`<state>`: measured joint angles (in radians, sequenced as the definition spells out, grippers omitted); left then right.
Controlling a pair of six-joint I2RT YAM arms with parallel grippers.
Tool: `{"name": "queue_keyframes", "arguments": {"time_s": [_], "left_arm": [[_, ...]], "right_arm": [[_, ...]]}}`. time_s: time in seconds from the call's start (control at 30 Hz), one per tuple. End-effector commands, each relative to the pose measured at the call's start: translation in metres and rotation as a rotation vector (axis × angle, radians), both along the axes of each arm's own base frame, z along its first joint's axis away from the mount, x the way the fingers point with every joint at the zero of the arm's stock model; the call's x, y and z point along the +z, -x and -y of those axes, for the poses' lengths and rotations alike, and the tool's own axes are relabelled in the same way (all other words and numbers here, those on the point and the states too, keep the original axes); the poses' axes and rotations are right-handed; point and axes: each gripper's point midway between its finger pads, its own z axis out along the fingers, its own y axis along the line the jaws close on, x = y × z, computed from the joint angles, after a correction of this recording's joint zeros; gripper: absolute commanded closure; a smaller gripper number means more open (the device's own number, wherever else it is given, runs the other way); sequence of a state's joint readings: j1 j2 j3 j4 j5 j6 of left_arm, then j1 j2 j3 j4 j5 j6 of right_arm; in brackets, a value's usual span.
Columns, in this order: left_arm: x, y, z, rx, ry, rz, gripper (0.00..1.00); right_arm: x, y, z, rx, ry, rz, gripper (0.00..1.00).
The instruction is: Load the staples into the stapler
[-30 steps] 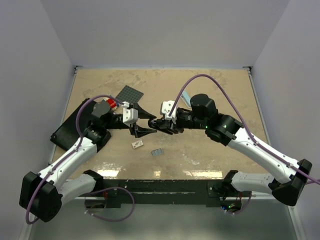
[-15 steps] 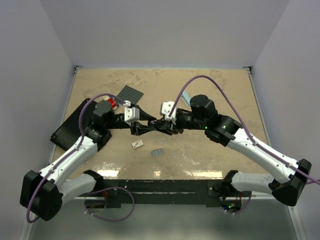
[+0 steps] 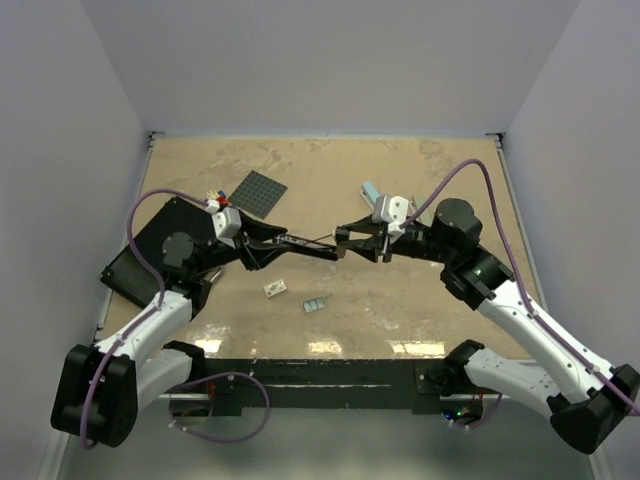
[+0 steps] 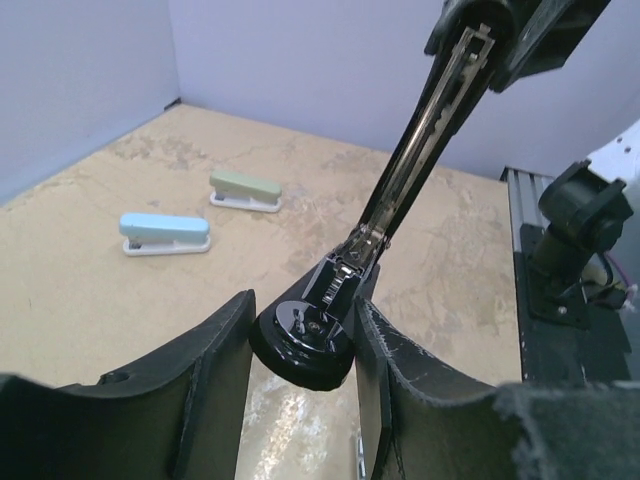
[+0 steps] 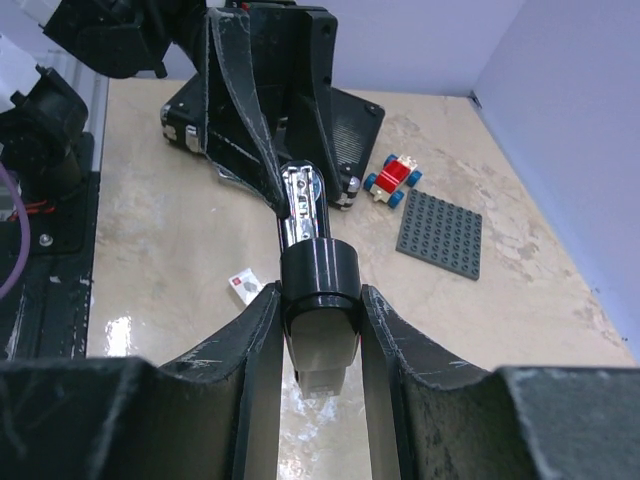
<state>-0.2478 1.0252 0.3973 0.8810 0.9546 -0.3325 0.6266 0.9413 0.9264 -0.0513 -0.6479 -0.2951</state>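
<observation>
A black stapler (image 3: pixel 300 243) is swung open into a long line, held in the air over the middle of the table between both grippers. My left gripper (image 3: pixel 255 248) is shut on its rounded black base end (image 4: pixel 305 345). My right gripper (image 3: pixel 345 237) is shut on its other end, the black cap (image 5: pixel 320 280), with the shiny metal rail (image 5: pixel 300 205) running away from it. The staples (image 3: pixel 315 305), a tiny pale grey-blue block, lie on the table below the stapler, near the front. A little white box (image 3: pixel 275 288) lies left of them and also shows in the right wrist view (image 5: pixel 243 284).
A black case (image 3: pixel 150 250) lies at the left edge. A dark grey studded plate (image 3: pixel 257 192) and a small red toy car (image 3: pixel 215 197) lie behind the left gripper. A pale blue stapler (image 4: pixel 165 232) and a green stapler (image 4: pixel 245 190) lie at the back right.
Both grippers have drawn apart, left going left and right going right. The stapler between them has swung open from a short folded shape into a long straight line.
</observation>
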Motion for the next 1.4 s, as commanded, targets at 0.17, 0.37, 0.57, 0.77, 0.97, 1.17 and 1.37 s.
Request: {"name": "queue_keyframes", "arguments": {"time_s": [0.17,0.37,0.57,0.77,0.97,1.17,1.37], "left_arm": [[0.015,-0.021,-0.030,0.234,0.213,-0.035,1.00],[0.002,-0.020,-0.040,0.300,0.292,-0.121,1.00],[-0.027,-0.022,-0.043,0.342,0.263,-0.222,1.00],[-0.042,-0.014,-0.037,0.292,0.267,-0.312,1.00],[-0.044,-0.011,-0.033,0.256,0.285,-0.347,0.77],[-0.040,-0.013,-0.032,0.257,0.255,-0.309,0.41],[-0.011,-0.022,-0.021,0.213,0.195,-0.193,0.27]], "right_arm": [[0.079,-0.031,0.056,-0.243,-0.348,0.159,1.00],[0.112,-0.026,0.078,-0.242,-0.546,0.176,1.00],[0.138,-0.019,0.083,-0.185,-0.646,0.204,1.00],[0.171,-0.011,0.082,-0.094,-0.758,0.232,1.00],[0.194,-0.021,0.075,-0.055,-0.761,0.257,1.00],[0.199,-0.035,0.067,-0.061,-0.683,0.269,1.00],[0.183,-0.049,0.056,-0.055,-0.583,0.226,1.00]]}}
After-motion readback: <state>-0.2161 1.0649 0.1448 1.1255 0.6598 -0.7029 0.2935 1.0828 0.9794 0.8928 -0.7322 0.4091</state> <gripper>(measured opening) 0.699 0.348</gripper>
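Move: The black stapler, already partly spread, is held between the hands: its middle is about 7 cm right of the left hand and 2 cm back, and some 5 cm left of the right hand, 2 cm ahead and 7 cm below. On the table roughly 22 cm under the left hand, the white box lies 4 cm left and 1 cm ahead, the staple strips 6 cm right and 4 cm back. The light blue stapler is about 33 cm ahead of the right hand, 11 cm right. The black stapler is pulled farther open by its two held ends: the right hand draws right about 5 cm, tilting its fingers upward, while the left eases 3 cm left and rolls. The left then sinks, some 5 cm down overall, and opens its fingers to let go; the right keeps its pinch and carries the stapler up, 16 cm in all, and forward. ##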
